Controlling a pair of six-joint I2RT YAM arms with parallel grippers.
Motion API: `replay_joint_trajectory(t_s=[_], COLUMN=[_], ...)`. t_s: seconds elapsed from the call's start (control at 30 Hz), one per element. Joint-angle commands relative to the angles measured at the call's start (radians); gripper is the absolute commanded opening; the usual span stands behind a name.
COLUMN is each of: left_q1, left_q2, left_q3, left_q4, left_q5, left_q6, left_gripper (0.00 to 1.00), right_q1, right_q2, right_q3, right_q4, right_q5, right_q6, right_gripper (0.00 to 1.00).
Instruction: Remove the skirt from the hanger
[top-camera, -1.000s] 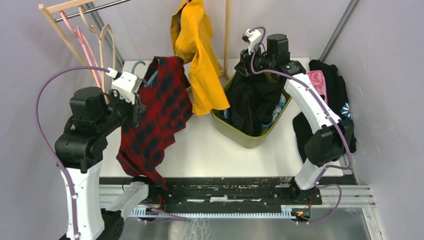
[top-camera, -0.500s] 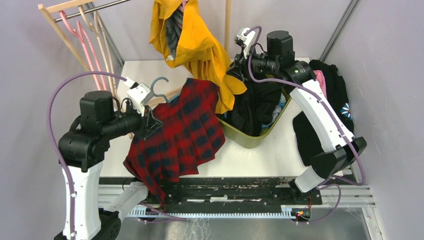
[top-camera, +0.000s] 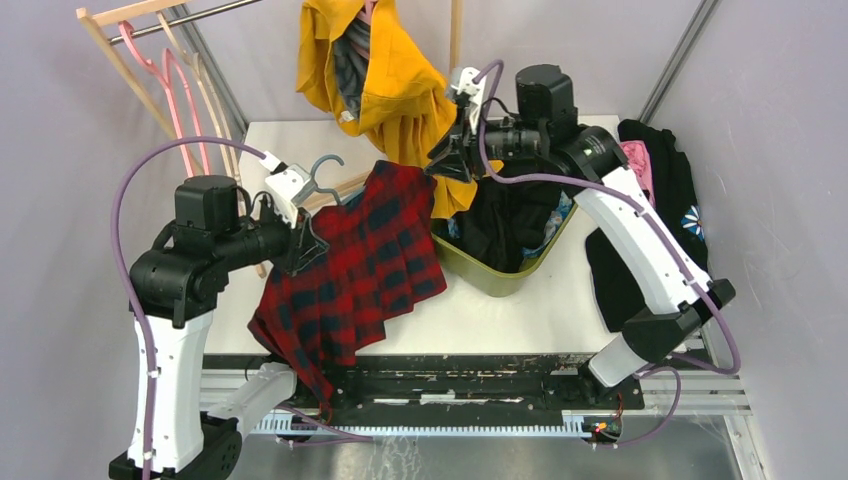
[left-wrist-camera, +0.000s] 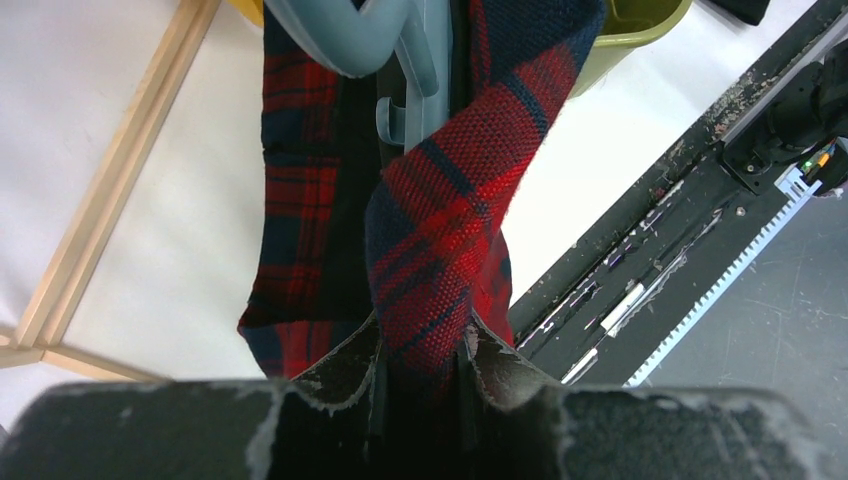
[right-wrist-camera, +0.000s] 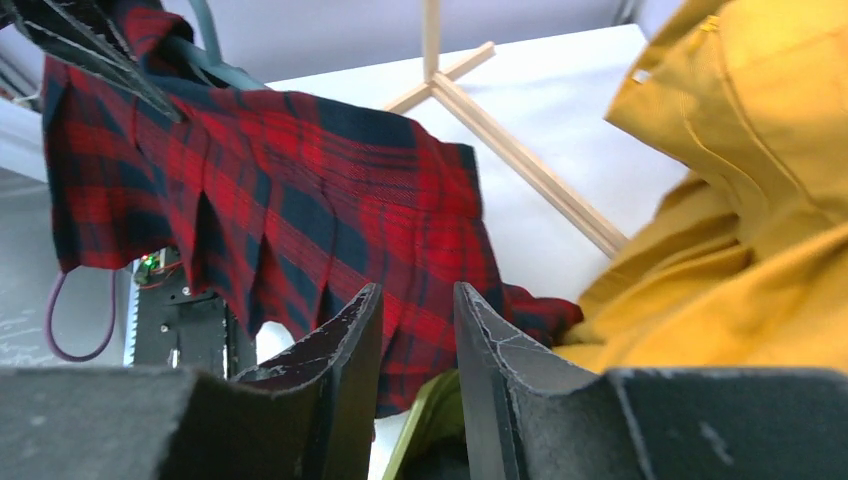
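A red and navy plaid skirt (top-camera: 360, 265) hangs on a grey-blue hanger (top-camera: 322, 172) over the left half of the table and droops past the front edge. My left gripper (top-camera: 300, 245) is shut on a fold of the skirt's upper left part. In the left wrist view the fabric (left-wrist-camera: 440, 230) is pinched between the jaws of the left gripper (left-wrist-camera: 420, 340), just below the hanger (left-wrist-camera: 400, 60). My right gripper (top-camera: 447, 160) hovers open by the skirt's upper right corner. In the right wrist view the skirt (right-wrist-camera: 300, 180) lies beyond the right gripper (right-wrist-camera: 415, 300), nothing between its jaws.
An olive bin (top-camera: 490, 270) of dark clothes stands right of the skirt. A yellow jacket (top-camera: 390, 80) hangs at the back centre, close to my right gripper. A wooden rack (top-camera: 130, 60) with pink hangers (top-camera: 175, 90) is back left. Black and pink clothes (top-camera: 660, 180) are piled at the right.
My left arm swung the skirt out to the right, spreading it toward the bin. My right gripper moved left from above the bin to the skirt's upper edge. The yellow jacket shifted.
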Motion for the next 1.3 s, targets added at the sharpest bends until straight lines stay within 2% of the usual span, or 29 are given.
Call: replay_joint_trajectory(t_s=[0.0,0.3,0.5,0.8,0.97,1.0,1.07,1.17,1.27], left_q1=[-0.002,-0.004,-0.023,-0.049,-0.062,-0.063,-0.065,-0.065,-0.065], left_q2=[-0.027,-0.011,0.022,0.078,0.108,0.114,0.12,0.121,0.116], left_q3=[0.043,0.066,0.105,0.165,0.185,0.188,0.19,0.183,0.169], left_q4=[0.084,0.093,0.098,0.098,0.098,0.098,0.098,0.098,0.097], left_q5=[0.042,0.191,0.186,0.169,0.15,0.15,0.144,0.131,0.119], left_q6=[0.048,0.015,0.023,0.025,0.028,0.027,0.026,0.028,0.029], left_gripper=[0.03,0.03,0.03,0.03,0.03,0.03,0.03,0.03,0.03], right_q1=[0.055,0.17,0.191,0.226,0.226,0.226,0.22,0.204,0.19], right_q2=[0.058,0.189,0.218,0.265,0.286,0.281,0.266,0.237,0.202], right_q3=[0.095,0.234,0.223,0.193,0.177,0.173,0.149,0.105,0.084], right_q4=[-0.047,-0.147,-0.069,-0.067,-0.104,-0.153,-0.195,-0.21,-0.207], right_q5=[-0.062,-0.062,-0.136,-0.153,-0.119,-0.096,-0.054,-0.063,0.005], right_q6=[-0.034,-0.094,-0.012,-0.033,-0.078,-0.117,-0.175,-0.194,-0.214], right_gripper=[0.39,0.4,0.4,0.4,0.34,0.26,0.04,0.01,0.01])
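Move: My left hand holds one end of the red plaid skirt. The skirt's free end lies some 8 cm ahead of it, 11 cm to its right and level with it. From my empty right hand that end is about 10 cm left, 4 cm back and 8 cm lower. The yellow jacket hangs roughly 13 cm ahead and 7 cm left of the right hand; the green basket sits 14 cm right of it, 5 cm ahead and 28 cm below. I swing my open right hand left and somewhat back to the skirt's free end, turning it about 20 degrees counter-clockwise. Then I drop it steeply beside the hanger, some 10 cm down in all, and shut its fingers fully on the way; whether cloth is between them can't be seen. My left hand keeps its pinch and eases a few centimetres right, forward and up. ##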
